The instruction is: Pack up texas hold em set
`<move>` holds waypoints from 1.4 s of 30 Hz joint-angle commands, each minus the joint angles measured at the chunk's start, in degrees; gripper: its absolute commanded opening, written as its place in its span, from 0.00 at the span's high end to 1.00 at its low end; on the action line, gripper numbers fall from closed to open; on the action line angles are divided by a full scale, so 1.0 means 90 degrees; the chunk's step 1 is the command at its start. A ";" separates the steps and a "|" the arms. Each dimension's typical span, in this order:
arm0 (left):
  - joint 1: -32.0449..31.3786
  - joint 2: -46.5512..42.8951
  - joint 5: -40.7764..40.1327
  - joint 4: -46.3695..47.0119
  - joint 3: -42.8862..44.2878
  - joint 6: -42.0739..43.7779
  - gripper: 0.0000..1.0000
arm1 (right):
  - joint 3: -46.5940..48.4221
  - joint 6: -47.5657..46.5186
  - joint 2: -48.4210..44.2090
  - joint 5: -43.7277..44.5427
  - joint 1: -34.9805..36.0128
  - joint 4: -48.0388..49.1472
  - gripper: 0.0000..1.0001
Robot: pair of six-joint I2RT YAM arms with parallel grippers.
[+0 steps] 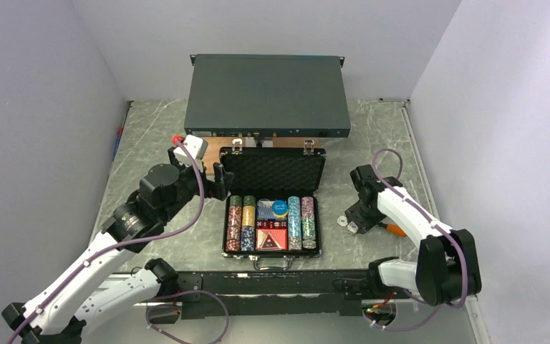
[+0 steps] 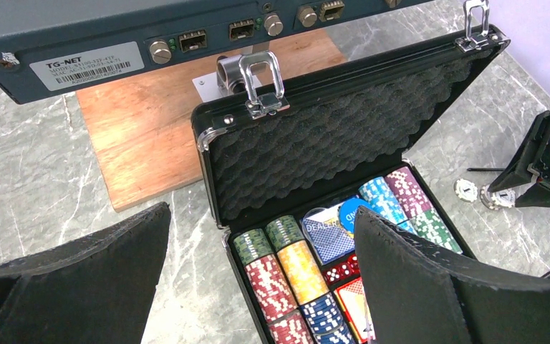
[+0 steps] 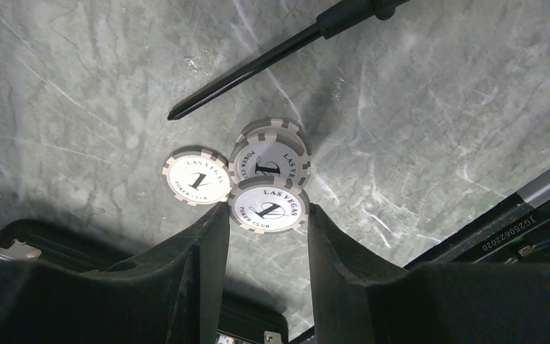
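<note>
The texas hold em set's black case (image 1: 273, 172) lies open mid-table, its foam lid (image 2: 329, 136) upright. Rows of coloured chips (image 2: 286, 272), card decks and red dice (image 2: 344, 269) fill its tray. My left gripper (image 1: 218, 179) hangs wide open by the lid's left edge, holding nothing (image 2: 261, 211). To the right of the case, my right gripper (image 1: 353, 222) points down at the table. It is shut on the rim of a white poker chip (image 3: 268, 208). A few more white chips (image 3: 196, 176) (image 3: 270, 159) lie on the table against it.
A large dark grey rack box (image 1: 268, 93) sits behind the case, partly over a wooden board (image 2: 143, 136). A screwdriver with an orange handle (image 1: 395, 230) lies right of the chips, its black shaft (image 3: 258, 64) pointing at them. White walls close in both sides.
</note>
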 commanded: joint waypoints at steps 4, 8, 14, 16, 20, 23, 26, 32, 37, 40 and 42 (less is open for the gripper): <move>0.0023 0.0019 0.0066 0.0210 0.0060 0.0023 0.01 | -0.0136 -0.0439 0.0232 0.0194 -0.0162 0.0313 0.77; 0.0021 0.0033 0.0072 0.0214 0.0061 0.0012 0.01 | -0.0216 -0.0522 0.0212 0.0211 -0.0265 0.0384 0.74; 0.0027 0.0037 0.0099 0.0198 0.0065 0.0012 0.01 | -0.0229 -0.0755 0.0245 0.0203 -0.0348 0.0563 0.69; 0.0025 0.0028 0.0083 0.0213 0.0058 0.0017 0.01 | -0.0208 -0.0790 0.0305 0.0201 -0.0359 0.0563 0.66; 0.0029 0.0006 0.0067 0.0205 0.0056 0.0021 0.01 | -0.0165 -0.0836 0.0315 0.0184 -0.0358 0.0598 0.62; 0.0027 0.0010 0.0080 0.0208 0.0061 0.0011 0.01 | -0.0111 -0.0881 0.0311 0.0221 -0.0369 0.0583 0.56; 0.0027 0.0003 0.0081 0.0205 0.0061 0.0016 0.01 | -0.0050 -0.0937 0.0289 0.0203 -0.0369 0.0579 0.48; 0.0025 0.0006 0.0120 0.0201 0.0070 0.0018 0.01 | -0.0045 -0.1150 0.0149 -0.0167 -0.0341 0.0828 0.33; 0.0022 -0.0010 0.0123 0.0197 0.0063 0.0001 0.01 | 0.0086 -0.0858 0.0101 -0.0487 0.0116 0.0822 0.30; 0.0022 -0.0008 0.0130 0.0196 0.0068 0.0001 0.01 | 0.0358 -0.0548 0.0320 -0.0495 0.0702 0.0827 0.30; 0.0022 -0.0011 0.0119 0.0186 0.0071 0.0006 0.01 | 0.0540 -0.0467 0.0556 -0.0414 0.0893 0.0852 0.30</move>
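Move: The right hand holds one white chip edge-on between its fingers. The small stack of white chips it is bound for sits about 1 cm ahead, 1 cm right and 2 cm below. Around it are a lone white chip 3 cm ahead, 3 cm left; the screwdriver some 4 cm ahead, 8 cm right; and the open case's middle about 27 cm left, 1 cm ahead. From the idle left hand the stack is roughly 43 cm right, 5 cm back and 28 cm down. The right hand sets its chip down on the stack, sinking about 1.5 cm while easing slightly right, holds there briefly, then opens and lets go of the chip. The empty hand then heads left some 4 cm towards the lone chip, rising about 1 cm and turning a little counter-clockwise, fingers still open. ##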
